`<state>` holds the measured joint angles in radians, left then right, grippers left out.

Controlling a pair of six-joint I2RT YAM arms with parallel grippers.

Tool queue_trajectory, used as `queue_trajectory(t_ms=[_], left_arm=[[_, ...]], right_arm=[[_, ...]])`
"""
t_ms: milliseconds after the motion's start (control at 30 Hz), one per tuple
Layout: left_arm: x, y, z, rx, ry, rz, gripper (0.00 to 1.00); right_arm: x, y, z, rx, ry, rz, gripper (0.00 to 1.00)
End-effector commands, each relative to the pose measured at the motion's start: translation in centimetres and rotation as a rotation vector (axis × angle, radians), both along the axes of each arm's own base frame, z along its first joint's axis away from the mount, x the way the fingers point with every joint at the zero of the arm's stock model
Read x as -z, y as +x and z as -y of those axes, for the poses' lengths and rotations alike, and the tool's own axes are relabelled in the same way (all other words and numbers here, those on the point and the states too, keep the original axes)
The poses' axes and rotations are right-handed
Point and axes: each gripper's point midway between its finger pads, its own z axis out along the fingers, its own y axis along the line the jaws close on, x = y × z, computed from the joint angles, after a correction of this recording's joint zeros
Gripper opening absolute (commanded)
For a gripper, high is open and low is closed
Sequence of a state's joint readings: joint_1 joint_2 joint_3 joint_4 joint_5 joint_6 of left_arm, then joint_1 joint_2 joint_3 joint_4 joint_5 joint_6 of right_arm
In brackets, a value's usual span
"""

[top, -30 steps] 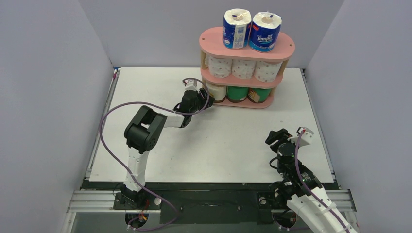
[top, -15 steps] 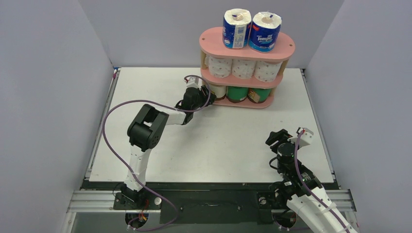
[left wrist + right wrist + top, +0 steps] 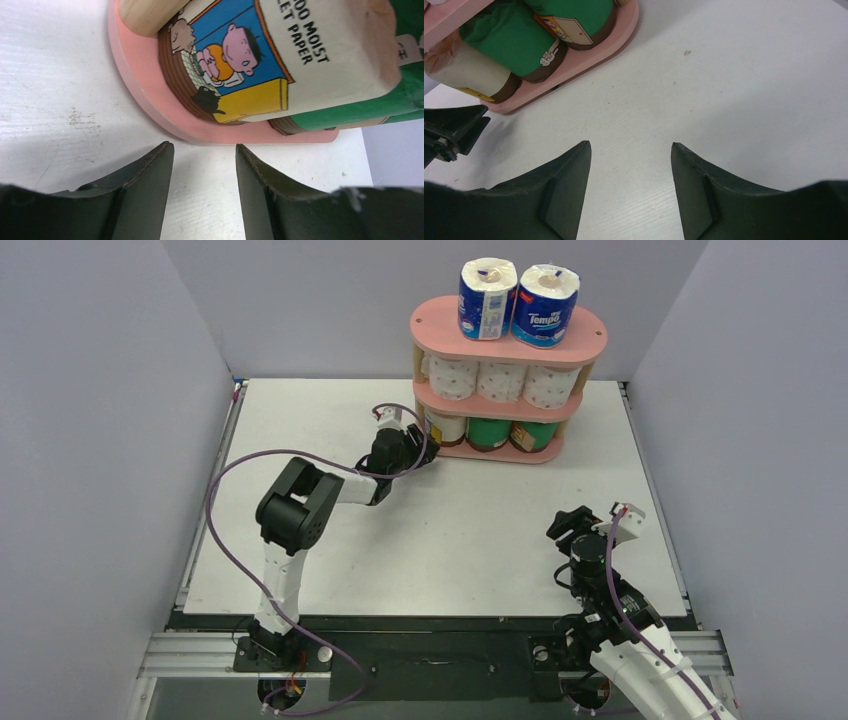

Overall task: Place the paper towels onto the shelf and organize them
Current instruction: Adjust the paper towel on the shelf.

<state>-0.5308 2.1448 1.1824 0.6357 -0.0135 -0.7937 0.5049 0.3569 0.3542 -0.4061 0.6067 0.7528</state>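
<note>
The pink shelf (image 3: 583,338) stands at the table's back. Two blue-white rolls (image 3: 488,298) stand on its top board. Three white dotted rolls (image 3: 500,381) fill the middle tier. On the bottom tier the cream-wrapped roll (image 3: 444,427) stands left of two green rolls (image 3: 489,432). My left gripper (image 3: 424,445) is open and empty just short of the shelf's bottom board (image 3: 145,95), its fingertips (image 3: 162,150) near the cream-wrapped roll (image 3: 280,55). My right gripper (image 3: 568,523) hangs open and empty over the table at the front right, and its wrist view shows the green rolls (image 3: 509,42) far off.
Grey walls close in the white table (image 3: 330,410) on the left, back and right. A purple cable (image 3: 225,475) loops off the left arm. The shelf's wooden post (image 3: 150,15) stands beside the cream-wrapped roll. The left gripper's tip (image 3: 454,127) shows in the right wrist view.
The left arm reached a little toward the shelf's bottom tier, then drew slightly back. Its jaws stayed open. The right arm has not moved.
</note>
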Motion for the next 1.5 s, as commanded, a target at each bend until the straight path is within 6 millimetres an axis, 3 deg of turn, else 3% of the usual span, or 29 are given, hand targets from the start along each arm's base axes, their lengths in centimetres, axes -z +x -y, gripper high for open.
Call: queue_trajectory(t_ms=[0, 333, 733, 1067, 1200, 1267, 1467], left_arm=[[-5.8, 0.8, 1.4, 0.021, -0.082, 0.119, 0.46], [-6.1, 2.3, 2.2, 0.025, -0.069, 0.135, 0.46], [-4.1, 3.7, 2.8, 0.016, -0.066, 0.1, 0.46], [-6.6, 0.9, 1.7, 0.016, -0.13, 0.141, 0.46], [-7.7, -0.9, 3.6, 0.058, -0.158, 0.162, 0.45], [-8.2, -2.2, 5.7, 0.107, -0.169, 0.177, 0.45], [-8.5, -3.3, 9.3, 0.197, -0.173, 0.208, 0.45]], right_arm=[[-0.8, 0.2, 0.2, 0.02, 0.014, 0.024, 0.56], [-0.9, 0.0, 0.3, 0.021, 0.024, 0.032, 0.56], [-0.9, 0.0, 0.4, 0.027, 0.02, 0.031, 0.56], [-0.8, 0.1, 0.3, 0.027, 0.019, 0.03, 0.56], [-0.8, 0.1, 0.2, 0.021, 0.02, 0.029, 0.55], [-0.8, 0.1, 0.1, 0.019, 0.022, 0.027, 0.55], [-1.0, 0.0, 0.2, 0.018, 0.029, 0.034, 0.55]])
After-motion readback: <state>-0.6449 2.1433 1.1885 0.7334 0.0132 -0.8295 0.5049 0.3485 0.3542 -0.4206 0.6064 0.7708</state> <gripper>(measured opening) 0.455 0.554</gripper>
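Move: The beige roll at the left end of the bottom tier stands about 7 cm ahead of the left hand, 3 cm to its right and 2 cm above it. Beside it, the middle green roll is also some 7 cm ahead and about 12 cm right, the right green roll roughly 23 cm right, and a spotted roll sits about 14 cm above the beige one. From the idle right hand the beige roll lies some 31 cm ahead, 23 cm left and 6 cm lower. With its fingers held half open and empty, the left hand reaches up about 4.5 cm and forward some 3 cm to the front of the beige roll, drifting a little right, then sinks and draws back to roughly where it began. From there it swings right and farther back away from the beige roll, rising slightly and turning some 5 to 10 degrees clockwise, to end before the middle green roll about 6.5 cm right of its start. ##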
